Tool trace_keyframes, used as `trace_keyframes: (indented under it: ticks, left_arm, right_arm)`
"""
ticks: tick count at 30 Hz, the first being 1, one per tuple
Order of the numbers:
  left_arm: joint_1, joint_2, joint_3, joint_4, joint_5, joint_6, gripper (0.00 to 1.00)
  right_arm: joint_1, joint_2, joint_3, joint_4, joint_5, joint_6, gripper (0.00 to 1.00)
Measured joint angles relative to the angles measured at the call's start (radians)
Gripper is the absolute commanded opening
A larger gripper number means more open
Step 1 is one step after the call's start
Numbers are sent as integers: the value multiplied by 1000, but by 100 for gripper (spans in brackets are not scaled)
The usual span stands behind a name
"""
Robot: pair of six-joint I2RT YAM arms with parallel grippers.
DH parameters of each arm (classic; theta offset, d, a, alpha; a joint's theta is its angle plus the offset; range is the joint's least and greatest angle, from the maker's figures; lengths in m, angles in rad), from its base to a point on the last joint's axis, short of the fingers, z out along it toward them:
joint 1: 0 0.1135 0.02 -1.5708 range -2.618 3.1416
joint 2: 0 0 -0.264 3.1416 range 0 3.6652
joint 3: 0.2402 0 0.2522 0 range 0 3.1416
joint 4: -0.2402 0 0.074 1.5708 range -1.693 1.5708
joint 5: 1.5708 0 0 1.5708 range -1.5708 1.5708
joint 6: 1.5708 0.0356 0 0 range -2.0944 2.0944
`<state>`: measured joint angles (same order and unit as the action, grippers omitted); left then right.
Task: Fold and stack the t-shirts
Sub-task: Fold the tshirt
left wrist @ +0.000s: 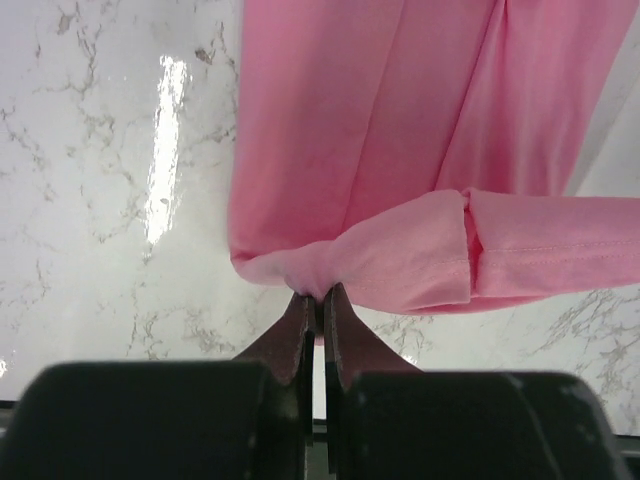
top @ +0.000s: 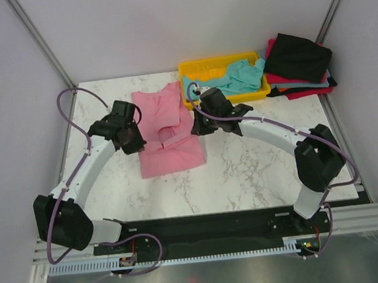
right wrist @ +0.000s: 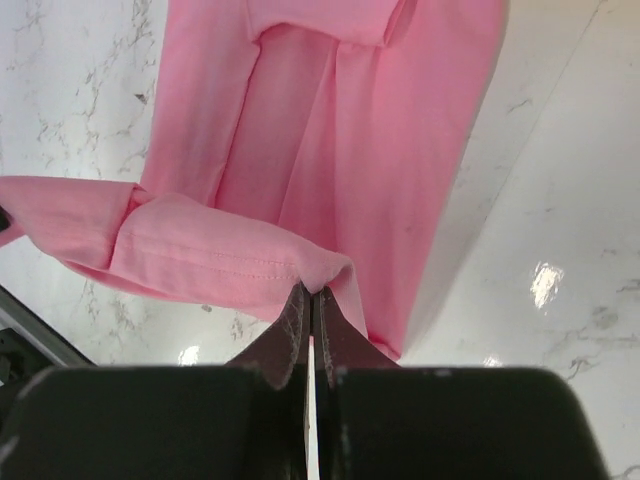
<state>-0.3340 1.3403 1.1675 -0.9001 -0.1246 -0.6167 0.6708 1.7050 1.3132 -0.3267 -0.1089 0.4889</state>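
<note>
A pink t-shirt (top: 169, 147) lies partly folded in the middle of the marble table. My left gripper (top: 142, 144) is shut on its left edge, pinching a bunched fold (left wrist: 320, 292). At the shirt's right edge my right gripper (top: 197, 126) is shut on a hemmed fold (right wrist: 311, 290). In both wrist views the pinched cloth is lifted off the table and the pink t-shirt (left wrist: 360, 150) hangs away from the fingers. A teal t-shirt (top: 241, 75) sits crumpled in the yellow tray (top: 214, 62). A black t-shirt (top: 299, 55) tops a folded pile with a red t-shirt (top: 305, 93) beneath it.
The yellow tray stands at the back of the table, just behind my right gripper. The folded pile sits in the back right corner beside the tray. Bare marble (top: 259, 168) shows in front of the pink shirt and to its left.
</note>
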Motion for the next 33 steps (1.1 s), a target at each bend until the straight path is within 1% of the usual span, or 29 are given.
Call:
trace_keyframes:
  ticks: [5, 12, 15, 16, 17, 19, 20, 21, 22, 25, 28, 30, 32, 33]
  left_arm:
    - [77, 132, 78, 42, 56, 53, 2]
    - [124, 308, 134, 88, 100, 94, 3]
    - [154, 391, 163, 96, 129, 104, 5]
    - [166, 421, 175, 97, 137, 105, 8]
    - [176, 448, 186, 98, 144, 106, 9]
    - [203, 517, 223, 98, 161, 108, 19]
    - [217, 558, 245, 97, 172, 112, 27]
    - [231, 600, 276, 92, 187, 115, 39]
    - [243, 643, 312, 85, 198, 120, 44]
    - [278, 780, 468, 34, 233, 136, 62]
    - [295, 865, 658, -34, 239, 159, 67]
    - [297, 884, 784, -70, 235, 174, 67]
    - [297, 866, 858, -83, 230, 182, 67]
    - [296, 840, 857, -78, 229, 185, 67]
  right_arm:
    - [-39, 103, 84, -4, -39, -29, 0]
    - [-76, 271, 205, -2, -84, -51, 0]
    - [-90, 342, 243, -5, -95, -55, 7]
    - [-95, 366, 258, -8, -97, -57, 15]
    - [-98, 385, 272, -8, -97, -56, 21]
    - [-109, 432, 310, -15, -99, -57, 31]
    - [-116, 457, 336, -23, -102, -57, 36]
    - [-124, 484, 370, -32, -105, -56, 41]
    - [-131, 503, 398, -39, -105, -56, 47]
    - [-161, 557, 507, -75, -102, -51, 55]
    - [-196, 569, 599, -110, -90, -48, 57]
    - [-211, 551, 623, -112, -73, -49, 57]
    - [-220, 506, 605, -115, -59, -50, 59]
    - [-221, 474, 576, -110, -53, -52, 61]
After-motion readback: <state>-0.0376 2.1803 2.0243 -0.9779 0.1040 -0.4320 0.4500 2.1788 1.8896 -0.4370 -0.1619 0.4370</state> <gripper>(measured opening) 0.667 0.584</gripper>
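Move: Ahead of and below both hands, which already hold the raised hem of the pink t-shirt, lies its landing line across the shirt: about 9 cm forward, 2 cm left and 12 cm down from the left hand, 8 cm forward, 1 cm left and 12 cm down from the right. The shirt's far end is 25 cm ahead and 5 cm right of the left hand. From the right hand, its near folded edge is 8 cm back, 8 cm left; the yellow basket's middle is 24 cm ahead, 14 cm right. Carrying the pinched hem forward and down together, both hands go roughly 10 cm out and nearly as far down to lay it across the shirt, tipping slightly further down. Their fingers open and let go near the bottom, the right just ahead of the left; still heading forward another 7 to 10 cm, both then climb away, the right ending by the basket's near left corner. ##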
